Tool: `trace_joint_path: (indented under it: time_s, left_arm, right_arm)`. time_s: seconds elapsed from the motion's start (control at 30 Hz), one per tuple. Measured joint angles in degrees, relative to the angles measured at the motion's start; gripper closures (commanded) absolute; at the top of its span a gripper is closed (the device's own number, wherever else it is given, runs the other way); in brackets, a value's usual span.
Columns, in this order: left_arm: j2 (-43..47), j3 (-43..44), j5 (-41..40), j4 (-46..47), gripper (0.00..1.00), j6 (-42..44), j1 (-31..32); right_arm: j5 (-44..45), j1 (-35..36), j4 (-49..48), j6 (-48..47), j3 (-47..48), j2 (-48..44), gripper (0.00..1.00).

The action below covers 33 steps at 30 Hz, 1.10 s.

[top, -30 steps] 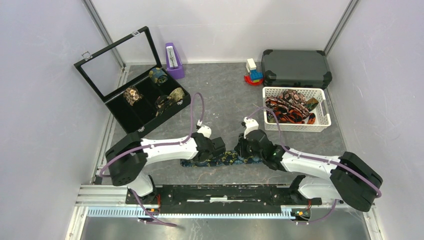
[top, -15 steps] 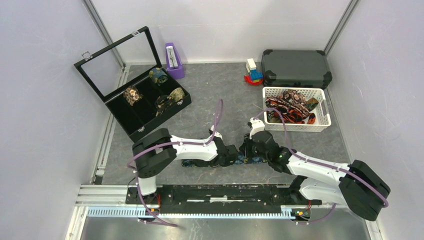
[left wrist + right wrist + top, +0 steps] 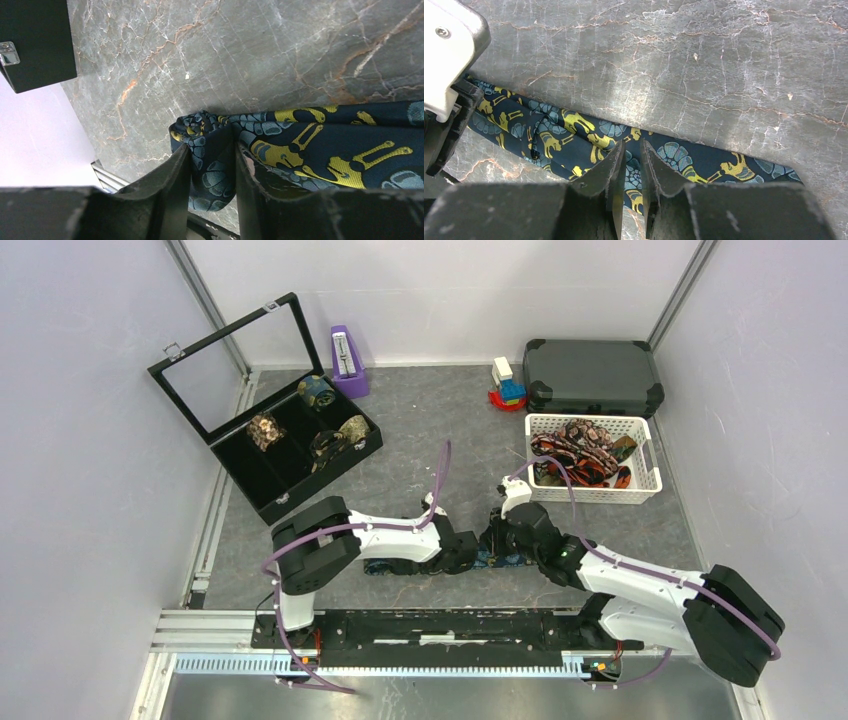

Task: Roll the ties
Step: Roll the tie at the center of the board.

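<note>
A dark navy tie [image 3: 512,561] with blue and gold figures lies flat along the near part of the table, its left end [image 3: 378,567] sticking out past the left arm. My left gripper [image 3: 466,553] is at the tie's left end. In the left wrist view a bunched fold of the tie [image 3: 350,150] fills the gap of the left gripper [image 3: 212,150]. In the right wrist view the right gripper [image 3: 630,146] is nearly closed, over the tie [image 3: 549,135], holding nothing.
An open black display case [image 3: 262,502] at the back left holds several rolled ties [image 3: 265,430]. A white basket [image 3: 648,486] on the right holds loose ties [image 3: 580,455]. Behind it stand a dark suitcase [image 3: 592,377] and toy blocks [image 3: 507,385]; a purple metronome [image 3: 347,360] stands beside the display case.
My left gripper moved only a little, and its jaws have widened a little. The right gripper barely moved.
</note>
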<state>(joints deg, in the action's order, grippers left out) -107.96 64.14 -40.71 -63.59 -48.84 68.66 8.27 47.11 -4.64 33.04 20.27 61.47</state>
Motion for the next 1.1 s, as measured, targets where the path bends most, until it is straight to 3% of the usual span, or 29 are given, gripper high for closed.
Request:
trace_joint_path:
  time_s: [0.57,1.1]
  left_arm:
    - [4.02,0.04,2.32,1.53,0.19,-0.02,0.11]
    - [10.19,0.04,3.48,2.91,0.07,-0.04,0.24]
  right_arm:
    - [-0.02,0.0,0.09,-0.15,0.04,-0.02,0.78]
    - [-0.28,0.0,0.76,-0.44,1.97,1.44,0.78]
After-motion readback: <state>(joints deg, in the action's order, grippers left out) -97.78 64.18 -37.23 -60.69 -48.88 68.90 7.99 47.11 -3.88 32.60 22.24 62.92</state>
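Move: The tie's folded end is already between the left gripper's fingers, its middle only about 1 cm below the hand point. The rest of the tie lies flat to the right, its middle some 14 cm that way, level fore and aft and 2 cm below. The black display case is about 20 cm ahead and 18 cm left. From the right gripper the folded end lies roughly 20 cm left, 4 cm back and 3 cm below. Open the left gripper from under half to nearly wide, letting go of the tie's folded end at the table. As the fingers spread, raise it about 3 cm and carry it some 2.5 cm right, along the tie towards its flat stretch, rolling the hand about 15 degrees so its left side dips. ##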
